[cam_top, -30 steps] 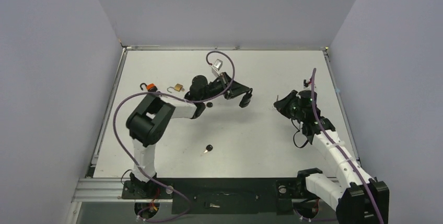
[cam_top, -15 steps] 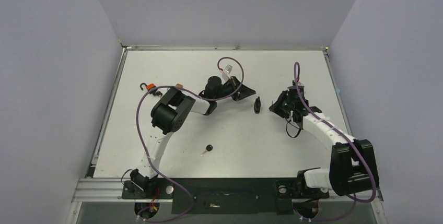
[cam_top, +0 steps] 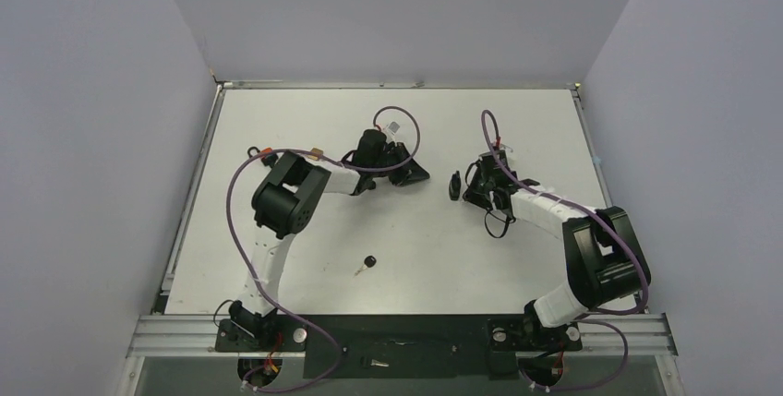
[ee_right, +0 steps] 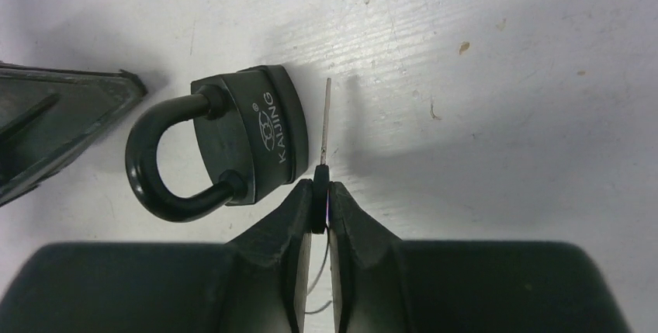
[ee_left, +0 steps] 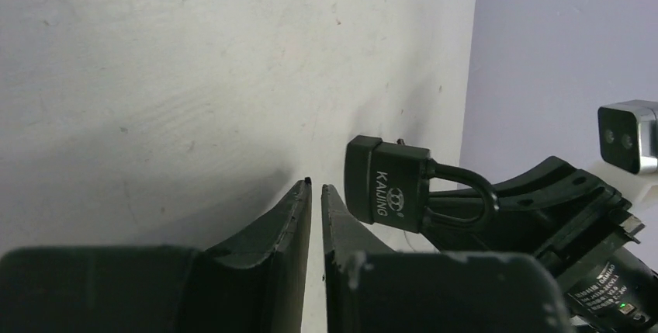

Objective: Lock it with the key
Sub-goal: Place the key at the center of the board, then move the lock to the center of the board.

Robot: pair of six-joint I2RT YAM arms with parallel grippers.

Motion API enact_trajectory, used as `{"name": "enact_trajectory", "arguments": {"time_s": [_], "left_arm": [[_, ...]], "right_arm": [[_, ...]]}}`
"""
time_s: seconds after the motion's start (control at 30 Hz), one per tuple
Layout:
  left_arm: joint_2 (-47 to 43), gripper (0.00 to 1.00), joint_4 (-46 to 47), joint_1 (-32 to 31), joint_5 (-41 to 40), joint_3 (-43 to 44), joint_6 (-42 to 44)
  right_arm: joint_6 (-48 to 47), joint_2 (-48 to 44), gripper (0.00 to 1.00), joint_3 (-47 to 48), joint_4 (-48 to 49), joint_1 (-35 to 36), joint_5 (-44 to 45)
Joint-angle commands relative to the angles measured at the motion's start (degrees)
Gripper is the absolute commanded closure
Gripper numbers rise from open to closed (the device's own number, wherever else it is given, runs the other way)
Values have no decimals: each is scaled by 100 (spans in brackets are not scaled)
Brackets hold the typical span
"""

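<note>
A black padlock [ee_right: 248,135] stands on edge on the white table, its shackle seated in the body; it also shows in the overhead view [cam_top: 454,186] and the left wrist view [ee_left: 388,185]. My right gripper [ee_right: 320,185] is shut on the black head of a key [ee_right: 325,119], whose thin blade points past the padlock's base, just beside it. My left gripper [ee_left: 314,187] is shut with nothing between its fingers, a short way left of the padlock. From above, the left gripper [cam_top: 423,174] and the right gripper [cam_top: 467,189] flank the padlock.
A second black-headed key [cam_top: 367,263] lies on the table toward the near side. An orange padlock [cam_top: 266,150] and a small brass padlock [cam_top: 316,150] sit at the back left, behind the left arm. Purple cables loop over both arms.
The left gripper set down the black padlock and drew back left. The padlock now rests on the table. The right arm swung left, bringing the key beside it.
</note>
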Motion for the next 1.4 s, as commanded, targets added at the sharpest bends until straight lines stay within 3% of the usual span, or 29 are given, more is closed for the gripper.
{"name": "enact_trajectory", "arguments": {"time_s": [0.0,0.17,0.33,0.47,0.63,0.77,0.9,1.0,1.1,1.37], "left_arm": [[-984,89,-675,27,-209,159,790],[-1459,74,-1195,32,-385,164,1135],[-2269,64,-1567,108,-635,-236,1400],[-3163,60,-2034,299,-931,-713,1534],[-4266,56,-3459,689,-1930,-1048,1847],[-4862,54,-4022,1415,-2519,-1272,1811],[-5085,51,-4116,2212,-2641,-1596,1627],[-4755,50,-4243,2698,-3140,-1335,1864],[-3625,50,-4705,2787,-3603,-361,2072],[-1593,50,-5472,2479,-4157,1363,2391]], "right_arm": [[-122,-74,85,270,68,82,653],[-134,-292,55,217,-40,85,738],[-176,-784,37,232,-434,187,998],[-257,-1375,33,589,-1130,620,1553],[-119,-1513,33,1032,-1680,2171,2270],[-91,-1047,33,1519,-1496,3047,2351],[-462,-29,33,2610,-1191,3396,1977],[-705,893,34,3351,-1229,3459,1735],[-780,1406,34,3930,-1305,3458,1692],[-890,1464,34,3992,-1355,3305,1608]]}}
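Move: The right hand still pinches the thin key at its fingertips, with the black padlock about 4 cm ahead and 3 cm left; its next thing, the black-headed key, lies some 26 cm left and 3 cm ahead. From the empty left hand, the brass padlock is about 31 cm left and 8 cm ahead, the orange padlock 13 cm farther left, and the black padlock 6 cm right and 3 cm back. All lie a little below. Releasing the thin key, the right arcs 23 cm leftward; the left opens, arcing 35 cm leftward towards brass padlock. ##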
